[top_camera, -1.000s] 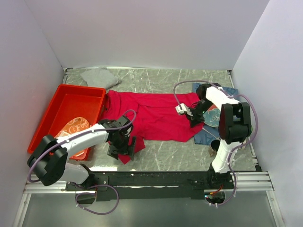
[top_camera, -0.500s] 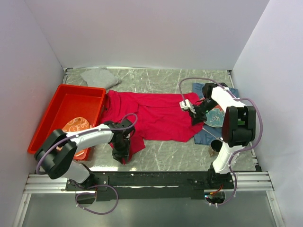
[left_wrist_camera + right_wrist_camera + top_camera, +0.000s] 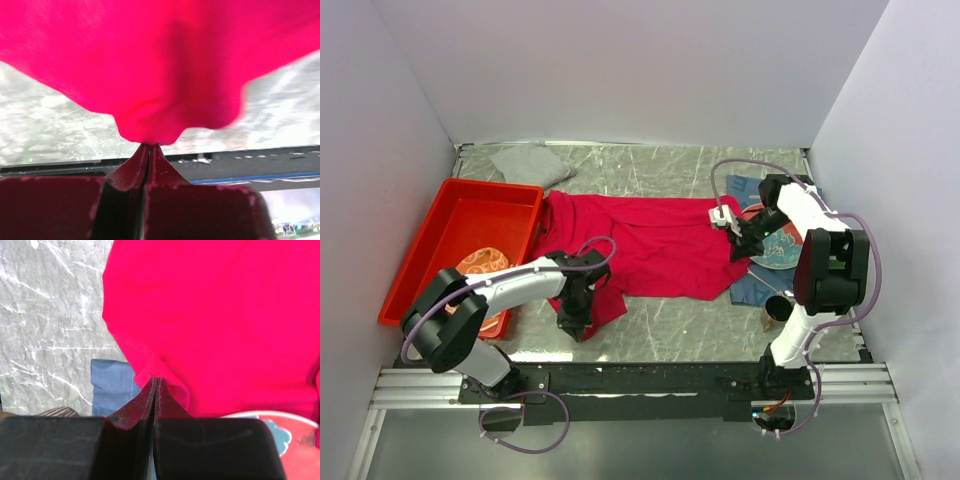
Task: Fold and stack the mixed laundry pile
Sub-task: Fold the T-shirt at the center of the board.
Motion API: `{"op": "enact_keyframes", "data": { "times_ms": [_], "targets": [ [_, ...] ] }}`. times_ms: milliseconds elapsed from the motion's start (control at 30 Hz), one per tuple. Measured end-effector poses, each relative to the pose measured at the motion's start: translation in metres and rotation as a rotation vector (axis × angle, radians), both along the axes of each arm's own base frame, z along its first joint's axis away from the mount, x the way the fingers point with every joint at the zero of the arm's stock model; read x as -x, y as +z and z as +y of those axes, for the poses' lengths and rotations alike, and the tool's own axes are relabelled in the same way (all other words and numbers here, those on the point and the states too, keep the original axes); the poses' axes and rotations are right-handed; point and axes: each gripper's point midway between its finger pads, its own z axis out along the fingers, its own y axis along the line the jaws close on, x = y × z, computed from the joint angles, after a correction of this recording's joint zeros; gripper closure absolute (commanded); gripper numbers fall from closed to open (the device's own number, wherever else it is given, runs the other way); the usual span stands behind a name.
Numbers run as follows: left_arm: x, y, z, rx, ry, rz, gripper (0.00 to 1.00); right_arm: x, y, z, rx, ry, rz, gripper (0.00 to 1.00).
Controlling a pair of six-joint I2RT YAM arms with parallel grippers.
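The crimson-magenta shirt [image 3: 650,245] lies spread across the middle of the table. My left gripper [image 3: 576,314] is shut on its near-left corner; in the left wrist view the jaws [image 3: 148,146] pinch a fold of the shirt [image 3: 160,60] just above the tabletop. My right gripper [image 3: 740,240] is shut on the shirt's right edge, and the right wrist view shows the jaw tips [image 3: 156,380] clamped on the hem of the shirt [image 3: 225,315]. The grey garment [image 3: 528,163] lies crumpled at the back left. The orange-and-white patterned cloth [image 3: 480,266] sits in the red tray.
A red plastic tray [image 3: 440,225] stands at the left. A dark blue placemat cloth [image 3: 758,287] with a patterned plate [image 3: 782,248] on it lies at the right, under my right arm. A small dark cup [image 3: 775,310] stands near the placemat's front edge. White walls enclose three sides.
My left gripper went from open to shut on the shirt's near-left corner. My right gripper rose slightly with the shirt's edge.
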Motion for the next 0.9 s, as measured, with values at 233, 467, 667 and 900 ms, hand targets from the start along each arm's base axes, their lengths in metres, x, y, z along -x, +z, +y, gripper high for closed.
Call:
{"op": "enact_keyframes", "data": {
  "times_ms": [233,467,667,900],
  "targets": [
    [-0.055,0.055,-0.022,0.040,0.001,-0.197,0.99,-0.003,0.006,-0.004,-0.007,-0.052,-0.008,1.00],
    [-0.116,0.091,0.001,0.027,0.125,-0.357,0.99,-0.019,0.006,-0.007,0.001,-0.127,-0.040,1.00],
    [-0.169,0.116,0.031,0.037,0.264,-0.478,0.99,-0.042,0.003,-0.015,0.032,-0.215,-0.091,1.00],
    [-0.241,0.150,0.047,0.094,0.360,-0.634,0.99,-0.063,0.001,-0.028,0.086,-0.324,-0.129,1.00]
  ]
}}
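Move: The left gripper already pinches the T-shirt's near sleeve, and the right one the near hem corner. The shirt's far-left corner lies about 33 cm ahead of the left hand and 5 cm left, with the folded grey shirt some 43 cm ahead, 11 left, and the red tray's middle 21 ahead, 26 left, all near its height. From the right hand, the far hem corner is about 18 cm straight ahead and the plate 9 ahead, 10 right, both some 8 cm lower. Bring the left gripper, still shut on the near sleeve, forward about 24 cm and up some 15 cm, ending slightly left, over the shirt towards its far-left corner, while the fingers swing forward about 35 degrees and the hand turns some 20 counter-clockwise. Keep the right grip on the hem corner; after a slow start follow forward about 6 cm and a little right towards the plate, turning clockwise. ##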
